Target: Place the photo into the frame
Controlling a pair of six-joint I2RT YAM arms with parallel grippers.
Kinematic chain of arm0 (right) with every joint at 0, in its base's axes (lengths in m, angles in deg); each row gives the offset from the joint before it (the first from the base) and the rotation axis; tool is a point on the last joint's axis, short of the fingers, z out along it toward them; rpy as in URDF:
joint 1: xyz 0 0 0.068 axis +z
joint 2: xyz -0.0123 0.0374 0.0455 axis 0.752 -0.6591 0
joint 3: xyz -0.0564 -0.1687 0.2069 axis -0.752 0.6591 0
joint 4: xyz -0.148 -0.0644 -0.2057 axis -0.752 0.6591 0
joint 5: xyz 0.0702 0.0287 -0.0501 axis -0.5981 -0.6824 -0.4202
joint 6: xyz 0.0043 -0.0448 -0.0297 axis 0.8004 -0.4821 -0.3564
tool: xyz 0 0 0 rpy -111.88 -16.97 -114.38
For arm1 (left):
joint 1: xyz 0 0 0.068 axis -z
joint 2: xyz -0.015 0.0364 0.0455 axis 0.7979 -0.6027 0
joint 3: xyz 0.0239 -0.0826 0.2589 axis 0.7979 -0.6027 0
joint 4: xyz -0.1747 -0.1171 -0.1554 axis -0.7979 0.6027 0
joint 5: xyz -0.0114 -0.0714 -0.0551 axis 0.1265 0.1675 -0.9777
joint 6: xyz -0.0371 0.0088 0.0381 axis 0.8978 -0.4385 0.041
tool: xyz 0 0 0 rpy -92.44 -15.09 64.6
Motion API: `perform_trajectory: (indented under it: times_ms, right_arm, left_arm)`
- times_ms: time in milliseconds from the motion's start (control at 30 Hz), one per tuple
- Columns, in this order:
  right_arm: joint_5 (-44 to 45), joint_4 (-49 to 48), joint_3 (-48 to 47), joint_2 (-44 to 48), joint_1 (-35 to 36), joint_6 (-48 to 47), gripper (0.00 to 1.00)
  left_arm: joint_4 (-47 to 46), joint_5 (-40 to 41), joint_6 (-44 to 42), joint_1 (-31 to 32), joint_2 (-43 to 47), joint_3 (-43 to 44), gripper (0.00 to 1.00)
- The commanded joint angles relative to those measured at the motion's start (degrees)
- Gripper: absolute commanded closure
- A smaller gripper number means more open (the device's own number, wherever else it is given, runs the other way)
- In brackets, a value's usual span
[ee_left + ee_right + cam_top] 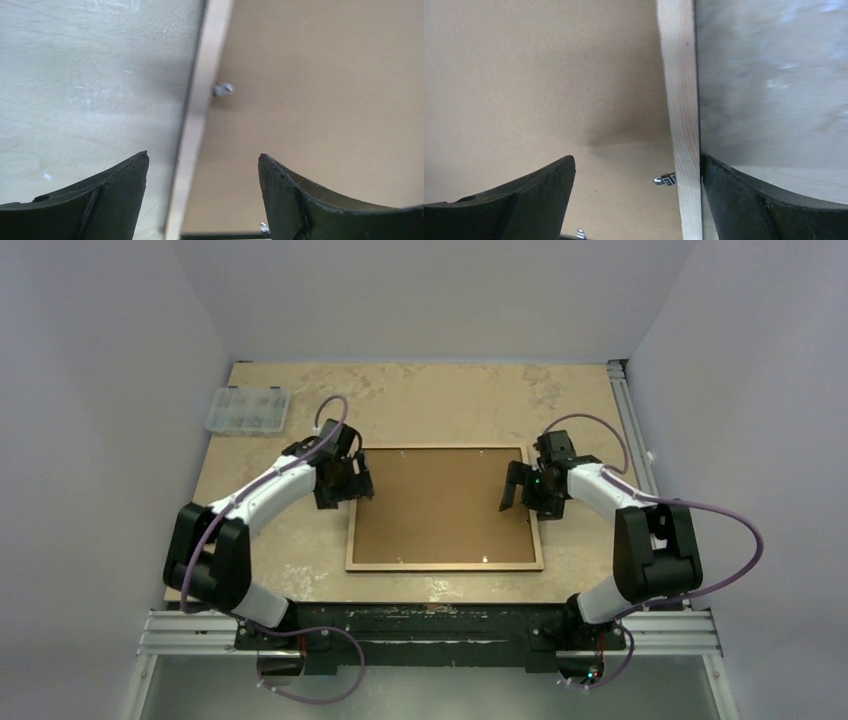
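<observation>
The frame [445,565] lies back-up at the middle of the table, showing its light tan wood rim. A plain brown backing board [440,505] fills it. The photo is hidden. My left gripper [355,480] is open over the frame's left rail [197,115], one finger above the table and the other above the board [320,100]. My right gripper [515,490] is open astride the right rail [681,100], its outer finger [764,205] close beside the wood. Nothing is held in either. Small metal tabs [223,89] [665,179] stick out from the rails over the board.
A clear plastic parts box [247,409] sits at the table's back left corner. White walls close in the left, right and back sides. An aluminium rail [630,430] runs along the table's right edge.
</observation>
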Motion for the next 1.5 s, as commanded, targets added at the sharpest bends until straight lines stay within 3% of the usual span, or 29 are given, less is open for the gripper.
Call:
perform_trajectory:
  times_ms: [0,200,367,567,867,1033,1133,1467]
  right_arm:
    - [-2.31,-1.32,0.70,-1.39,8.20,4.14,0.06]
    - [1.25,-0.74,-2.65,-3.12,17.04,6.02,0.09]
    - [7.12,3.20,-4.50,-1.99,21.48,5.52,0.08]
    - [9.31,5.78,0.66,3.86,21.82,4.89,0.11]
    - [7.32,2.79,7.06,5.52,21.95,6.26,0.40]
    - [6.11,2.00,5.18,4.05,21.89,6.05,0.83]
    - [6.07,3.80,1.63,4.39,21.95,5.40,1.00]
    - [3.80,12.92,-11.86,5.23,21.86,4.63,1.00]
  left_arm:
    - [3.99,3.13,-1.54,0.02,10.52,0.28,0.20]
    - [3.43,0.10,-4.69,1.61,24.85,-3.37,0.10]
    - [1.19,-0.73,-6.30,8.21,32.21,-6.09,0.01]
    - [-3.93,-1.72,-7.49,17.29,35.69,-9.98,0.00]
    - [-12.26,-0.57,-10.28,28.62,31.98,-11.39,0.00]
    - [-15.92,2.17,-16.31,33.01,29.31,-10.86,0.01]
    - [-17.69,3.74,-20.35,35.38,27.69,-10.65,0.01]
    - [-23.54,16.37,-34.14,46.98,19.75,-10.58,0.01]
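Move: The right hand's open fingers straddle the frame's right rail, one against its outer side; the stretch of rail to be gripped lies about 7 cm back, 3 cm right and a touch lower. That rail's clip is some 3 cm back and 2 cm right. From the left hand, the near rail's right clip lies roughly 15 cm back, 28 cm right and 3 cm below, and its left clip 15 cm back and 10 cm right. With its outer finger already against the right rail, the right hand keeps pushing the frame left for about 9 cm while turning some 15 degrees counter-clockwise, then slides back towards the near corner, closes both fingers on the rail and lifts about 3 cm, easing forward as it rises. Meanwhile the left hand rises clear of the left rail by about 12 cm, opening fully, then swings right and back towards the near rail's right clip, sinking a little late on and turning nearly 60 degrees clockwise. ##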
